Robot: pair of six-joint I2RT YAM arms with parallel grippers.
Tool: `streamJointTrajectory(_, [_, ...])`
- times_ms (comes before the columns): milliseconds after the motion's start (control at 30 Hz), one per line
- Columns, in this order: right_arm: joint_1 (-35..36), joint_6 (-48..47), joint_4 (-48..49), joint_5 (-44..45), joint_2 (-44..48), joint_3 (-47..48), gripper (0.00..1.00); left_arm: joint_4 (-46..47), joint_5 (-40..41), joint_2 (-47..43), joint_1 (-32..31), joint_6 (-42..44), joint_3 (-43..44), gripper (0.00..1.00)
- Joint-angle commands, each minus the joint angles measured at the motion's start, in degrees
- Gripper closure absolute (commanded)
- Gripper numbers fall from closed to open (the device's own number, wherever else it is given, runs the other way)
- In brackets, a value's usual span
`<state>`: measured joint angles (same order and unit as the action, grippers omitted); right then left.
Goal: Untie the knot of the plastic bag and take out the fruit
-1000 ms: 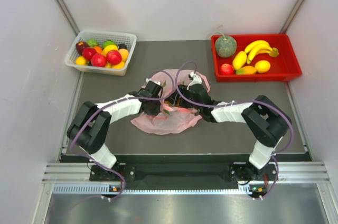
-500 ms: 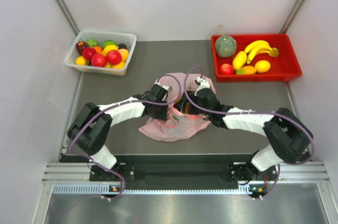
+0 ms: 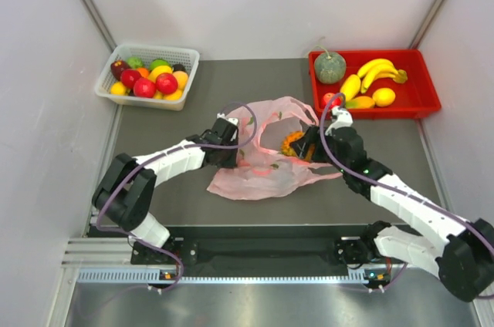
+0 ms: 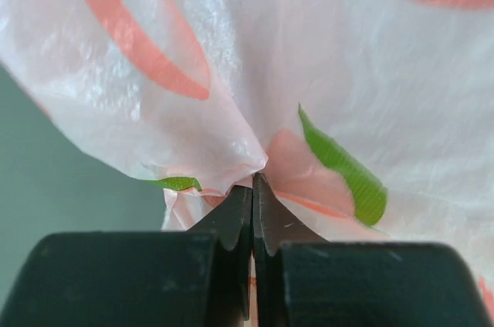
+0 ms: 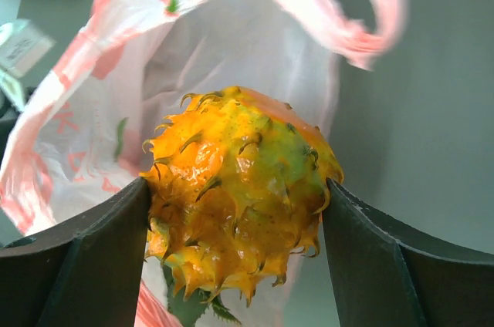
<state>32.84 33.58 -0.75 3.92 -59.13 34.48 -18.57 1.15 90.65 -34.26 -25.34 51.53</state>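
Note:
The pink plastic bag (image 3: 262,169) lies mid-table with its mouth pulled open; no knot shows. My left gripper (image 3: 231,150) is shut on a pinch of the bag's left side, and the left wrist view shows its jaws (image 4: 252,182) closed on the pink film (image 4: 270,49). My right gripper (image 3: 299,144) holds a spiky orange-yellow fruit with green leaves (image 3: 292,143) at the bag's mouth. The right wrist view shows that fruit (image 5: 239,180) between the fingers, with the bag (image 5: 231,34) behind it. The grey-green melon (image 3: 329,68) and the bananas (image 3: 378,71) sit in the red tray.
The red tray (image 3: 421,105) at the back right also holds yellow mangoes, a lemon and a small red apple. A white basket (image 3: 104,89) of small mixed fruits stands at the back left. White walls close in both sides.
My right gripper has moved right and outwards with the spiky fruit, bringing it to the bag's mouth. The bag has stretched open. My left gripper stays clamped on the bag's left side.

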Motion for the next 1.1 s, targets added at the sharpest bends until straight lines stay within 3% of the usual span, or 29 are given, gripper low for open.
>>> streamJointTrajectory(0, [-3.04, -0.54, -2.85, 1.69, 6.12, -1.51, 1.00, -1.73, 3.16, -2.93, 1.13, 1.26, -0.29, 1.00])
streamJointTrajectory(267, [-4.01, 7.01, 1.46, 18.73, 20.19, -8.81, 1.00, -2.26, 2.19, -4.43, 1.48, 1.52, -1.25, 1.00])
streamJointTrajectory(533, [-5.50, 13.78, -4.61, 38.50, 19.15, -4.87, 1.00, -3.58, 1.32, -6.63, 1.56, 2.40, -1.96, 1.00])
streamJointTrajectory(700, [-9.45, 13.62, -3.82, 41.69, 14.23, 0.13, 1.00, -4.72, 1.58, -8.30, 1.48, 3.19, -2.22, 1.00])
streamJointTrajectory(800, [-12.79, 10.11, -1.89, 38.45, 11.59, 2.60, 1.00, -5.77, 2.37, -9.00, 1.57, 3.46, -2.31, 1.00])
streamJointTrajectory(1067, [-20.35, 2.98, -5.40, 42.05, 3.24, 15.69, 1.00, -7.45, 3.86, -11.55, 2.09, 2.84, -2.05, 1.00])
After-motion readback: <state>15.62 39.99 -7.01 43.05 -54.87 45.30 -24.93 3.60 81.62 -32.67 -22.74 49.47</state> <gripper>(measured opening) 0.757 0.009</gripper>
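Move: The right hand already grips the spiky orange fruit; the red tray it is bound for has its middle roughly 28 cm ahead, 27 cm right and 12 cm below. In the tray, the red fruit is about 22 cm ahead and 12 cm right of that hand, the yellow mango 26 ahead and 19 right. The open bag's middle is some 3 cm ahead, 8 cm left and 12 cm below. From the left hand, the tray is about 28 cm ahead, 44 cm right and nearly level. Keeping its grip on the spiky orange fruit, the right hand carries it about 20 cm to the right, away from the bag and towards the red tray, nearly level at first, then also climbing some 10 cm and going about 5 cm forward, while it turns clockwise by roughly 55 degrees. The left hand keeps its pinch on the bag's left side and draws it slowly about 3 cm left and 2.5 cm up. ##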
